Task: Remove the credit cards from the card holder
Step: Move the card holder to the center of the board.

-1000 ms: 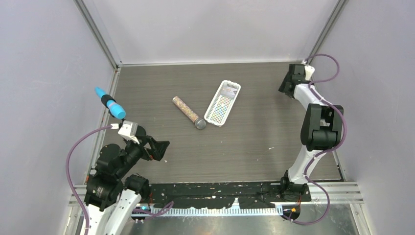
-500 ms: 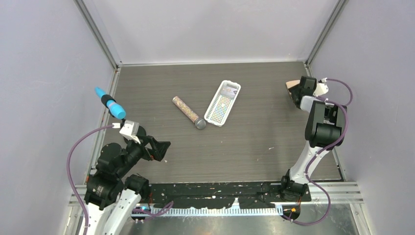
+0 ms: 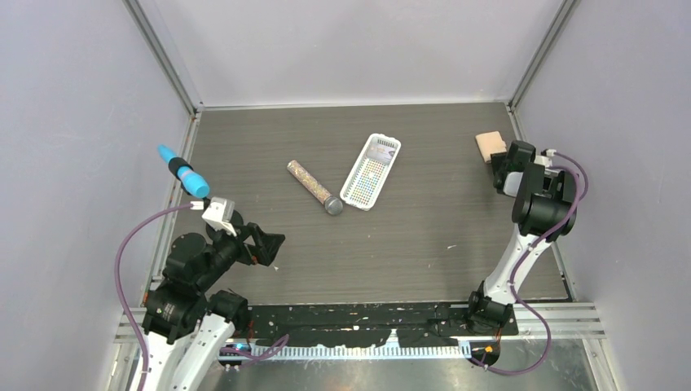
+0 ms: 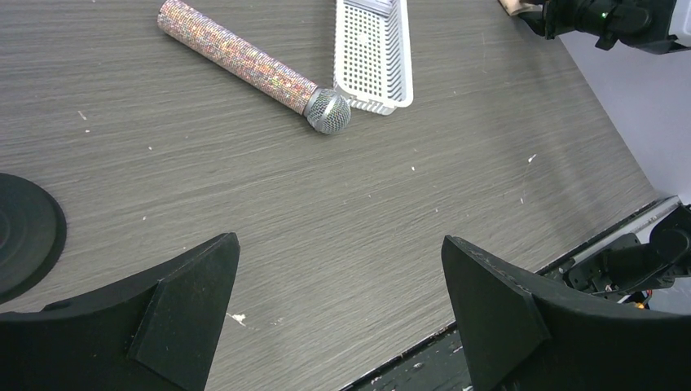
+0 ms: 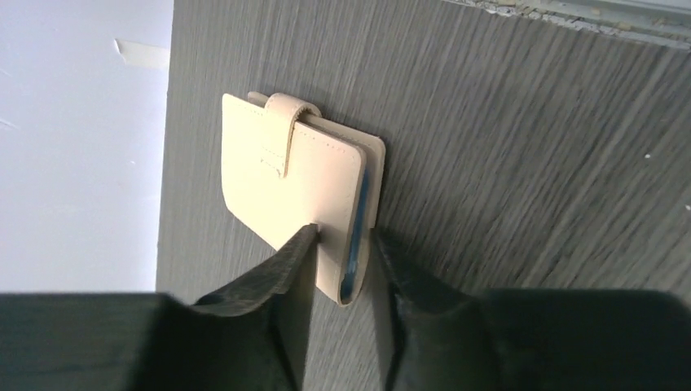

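Observation:
The tan card holder (image 3: 490, 145) lies closed at the far right of the table, near the right wall. In the right wrist view the card holder (image 5: 293, 175) has its tab strapped over the far edge. A thin blue strip (image 5: 356, 236) shows in the slit between its covers. The credit cards are otherwise hidden inside. My right gripper (image 3: 508, 163) pinches its near corner; in its own view the right gripper (image 5: 346, 240) has one finger on the top cover and the other against the side edge. My left gripper (image 3: 265, 244) hovers open over bare table at the near left, nothing between its fingers (image 4: 195, 285).
A glittery microphone (image 3: 314, 187) lies mid-table, its head beside a white slotted basket (image 3: 371, 171). A blue and black pen-like thing (image 3: 183, 173) rests at the left edge. Walls close in on three sides. A black disc (image 4: 24, 236) shows left of my left gripper.
My right arm has drawn back toward the near right, uncovering the card holder, and its jaws have narrowed onto the holder's corner. The left arm has barely moved.

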You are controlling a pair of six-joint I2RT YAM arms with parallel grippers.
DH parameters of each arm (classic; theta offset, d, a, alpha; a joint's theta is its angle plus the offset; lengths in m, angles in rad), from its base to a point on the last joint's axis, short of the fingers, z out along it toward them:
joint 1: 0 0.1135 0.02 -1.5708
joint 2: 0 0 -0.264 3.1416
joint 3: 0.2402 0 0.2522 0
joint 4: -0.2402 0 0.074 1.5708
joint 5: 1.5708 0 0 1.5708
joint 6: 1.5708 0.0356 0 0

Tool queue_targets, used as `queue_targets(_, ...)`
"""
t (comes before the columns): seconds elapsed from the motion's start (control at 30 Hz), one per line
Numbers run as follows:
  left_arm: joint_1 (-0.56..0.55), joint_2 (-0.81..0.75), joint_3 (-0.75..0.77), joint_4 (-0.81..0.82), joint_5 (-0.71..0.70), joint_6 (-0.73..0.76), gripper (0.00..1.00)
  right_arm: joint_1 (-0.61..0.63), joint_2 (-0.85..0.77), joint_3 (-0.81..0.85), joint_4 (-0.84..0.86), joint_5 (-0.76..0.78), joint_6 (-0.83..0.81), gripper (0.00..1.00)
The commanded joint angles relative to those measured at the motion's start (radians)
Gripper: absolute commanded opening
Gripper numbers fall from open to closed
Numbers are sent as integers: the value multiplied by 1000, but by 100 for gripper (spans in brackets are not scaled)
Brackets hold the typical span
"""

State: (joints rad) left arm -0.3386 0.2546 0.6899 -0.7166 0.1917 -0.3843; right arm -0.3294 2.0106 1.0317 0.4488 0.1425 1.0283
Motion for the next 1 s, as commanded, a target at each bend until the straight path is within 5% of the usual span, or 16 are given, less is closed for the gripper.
queue_targets(0.0,-2,15,14,13,-16,15,99,-33,23,-37,184,-73,46,24)
queue_targets(0.13,-1,15,14,13,-26,16,99,-50,-11,-62,208,-106,4,6)
queue_targets(0.6,-1,14,13,13,-41,21,99,-30,-269,-208,0,-195,-95,5)
queue_targets(0.97,-2,11,11,10,-54,25,99,59,-626,-446,-288,-214,-183,5)
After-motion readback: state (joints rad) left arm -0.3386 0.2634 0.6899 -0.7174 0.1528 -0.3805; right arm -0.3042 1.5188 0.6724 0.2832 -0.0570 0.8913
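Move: Just off the right hand's fingertips, the card holder lies flat, its middle about 4 cm ahead, 4 cm to the left and 1 cm below the hand point; the half-open fingers already straddle its near corner. The white basket is some 46 cm to the right hand's left and 3 cm back, the microphone roughly 66 cm to the left and 9 cm back. From the left hand, the card holder lies about 35 cm ahead, 70 cm to the right and 21 cm below. Pinching the near corner of the card holder, the right hand first shuts its fingers with barely any travel, then carries the holder back about 10 cm and left some 8 cm, gathering speed and rising about 4 cm. It heads off the far right area towards the basket side and the board's centre, turning some 15 degrees counter-clockwise and keeping its grip. ##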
